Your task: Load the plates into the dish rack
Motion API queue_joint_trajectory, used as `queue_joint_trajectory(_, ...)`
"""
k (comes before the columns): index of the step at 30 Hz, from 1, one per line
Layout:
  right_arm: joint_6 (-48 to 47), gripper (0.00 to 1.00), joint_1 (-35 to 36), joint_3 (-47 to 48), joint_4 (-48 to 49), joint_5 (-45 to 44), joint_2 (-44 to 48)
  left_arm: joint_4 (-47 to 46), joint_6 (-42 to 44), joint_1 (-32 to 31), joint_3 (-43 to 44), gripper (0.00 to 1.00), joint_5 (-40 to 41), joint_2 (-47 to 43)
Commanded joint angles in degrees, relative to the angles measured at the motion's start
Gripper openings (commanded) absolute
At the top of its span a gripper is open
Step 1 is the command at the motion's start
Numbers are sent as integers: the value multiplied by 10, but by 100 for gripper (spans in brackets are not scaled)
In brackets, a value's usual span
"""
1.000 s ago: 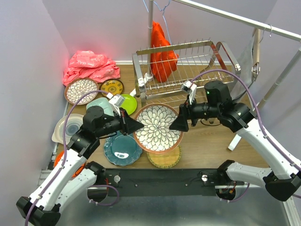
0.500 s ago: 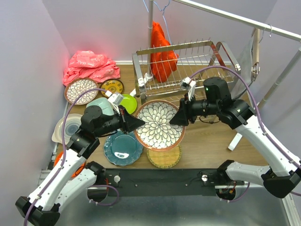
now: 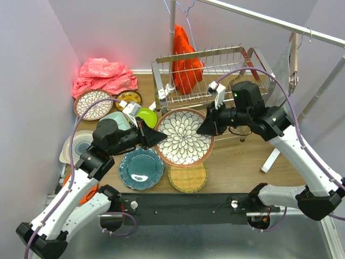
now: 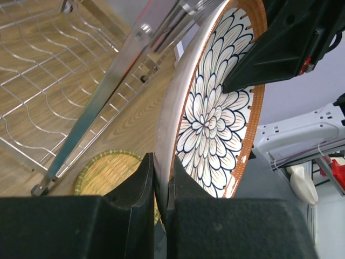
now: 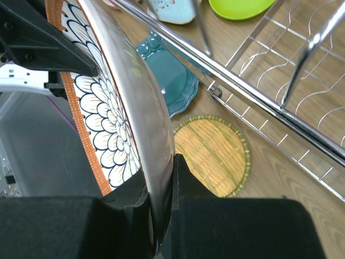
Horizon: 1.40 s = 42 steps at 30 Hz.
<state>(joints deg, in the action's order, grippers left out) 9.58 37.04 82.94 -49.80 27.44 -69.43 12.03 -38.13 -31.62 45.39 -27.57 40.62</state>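
A large white petal-patterned plate [image 3: 184,137] with an orange rim hangs tilted above the table, just in front of the dish rack [image 3: 210,75]. My left gripper [image 3: 158,138] is shut on its left rim, and the left wrist view shows the rim pinched between the jaws [image 4: 161,164]. My right gripper [image 3: 204,128] is shut on the opposite rim [image 5: 161,172]. Below lie a teal scalloped plate [image 3: 141,168] and a woven-yellow plate [image 3: 187,176]. A lime green plate [image 3: 146,116] sits beside the rack's left end.
More plates lie at the left: a small petal plate [image 3: 92,103], a dark-yellow round [image 3: 128,99], a grey-swirl one [image 3: 78,145]. A pink cloth [image 3: 105,75] is heaped in the back corner. A red-orange cloth [image 3: 186,54] hangs over the rack under a metal rail [image 3: 269,21].
My right gripper has closed on the plate's right rim. The plate, held by both grippers, has risen and moved a little toward the rack.
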Motion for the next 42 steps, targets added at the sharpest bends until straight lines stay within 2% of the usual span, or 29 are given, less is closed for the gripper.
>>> queue_joint_trajectory(1, -68, 0, -2, 57, -37, 64, 18, -84, -10, -3, 54, 0, -32, -16)
queue_joint_trajectory(3, -77, 1, -3, 66, -40, 73, 20, -84, -10, -5, 59, 0, -37, -16)
queue_joint_trajectory(4, -86, 1, -3, 68, -42, 76, 25, -85, -10, -5, 62, 9, -42, -14)
queue_joint_trajectory(6, -90, 1, -3, 72, -42, 87, 30, -90, -10, -6, 64, 19, -58, -12)
queue_joint_trajectory(7, -91, 1, -4, 74, -43, 91, 35, -91, -14, -6, 66, 29, -63, -11)
queue_joint_trajectory(9, -111, 1, -3, 80, -43, 100, 41, -101, -18, -6, 67, 36, -79, -6)
queue_joint_trajectory(10, -116, 1, -3, 85, -42, 101, 44, -104, -21, -6, 70, 44, -84, -5)
queue_joint_trajectory(16, -130, 1, -2, 116, -44, 107, 55, -118, -15, -6, 102, 62, -122, 15)
queue_joint_trajectory(19, -153, 0, -3, 134, -51, 94, 61, -126, 4, -6, 139, 65, -129, 24)
queue_joint_trajectory(22, -189, 0, -3, 186, -64, 60, 56, -97, 38, -6, 196, 67, -104, 31)
queue_joint_trajectory(24, -214, 0, -5, 230, -75, 38, 52, -64, 63, -5, 246, 70, -70, 36)
queue_joint_trajectory(26, -228, 0, -6, 256, -89, 26, 46, -36, 97, -5, 299, 77, -26, 39)
queue_joint_trajectory(32, -233, 0, -25, 318, -94, 11, 29, 47, 168, -5, 403, 81, 58, 68)
queue_joint_trajectory(36, -236, 0, -29, 393, -85, -47, -10, 56, 190, -5, 413, 81, 95, 71)
queue_joint_trajectory(42, -224, 0, -31, 531, -73, -98, -83, 11, 187, -5, 355, 81, 121, 42)
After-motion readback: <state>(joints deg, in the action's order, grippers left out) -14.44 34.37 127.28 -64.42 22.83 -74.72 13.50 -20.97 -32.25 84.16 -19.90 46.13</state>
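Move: Both grippers still pinch the flower plate upright-tilted between them; its middle is about 8 cm to the right of the left gripper and level with it. From the right gripper, the rack's upper tier is some 24 cm ahead, 6 cm right and slightly below; the bamboo plate lies about 30 cm below, 4 cm back and 3 cm left. The blue plate is some 13 cm left, 6 cm ahead and 29 cm below the left gripper. Let go of the flower plate with the left gripper after both lift it a little: open the fingers wide, draw back about 5 cm and climb, then edge left. Keep the right fingers shut on the plate's edge and raise it some 20 cm, easing back then forward again and slightly right, rolling its far edge up about 40 degrees. ##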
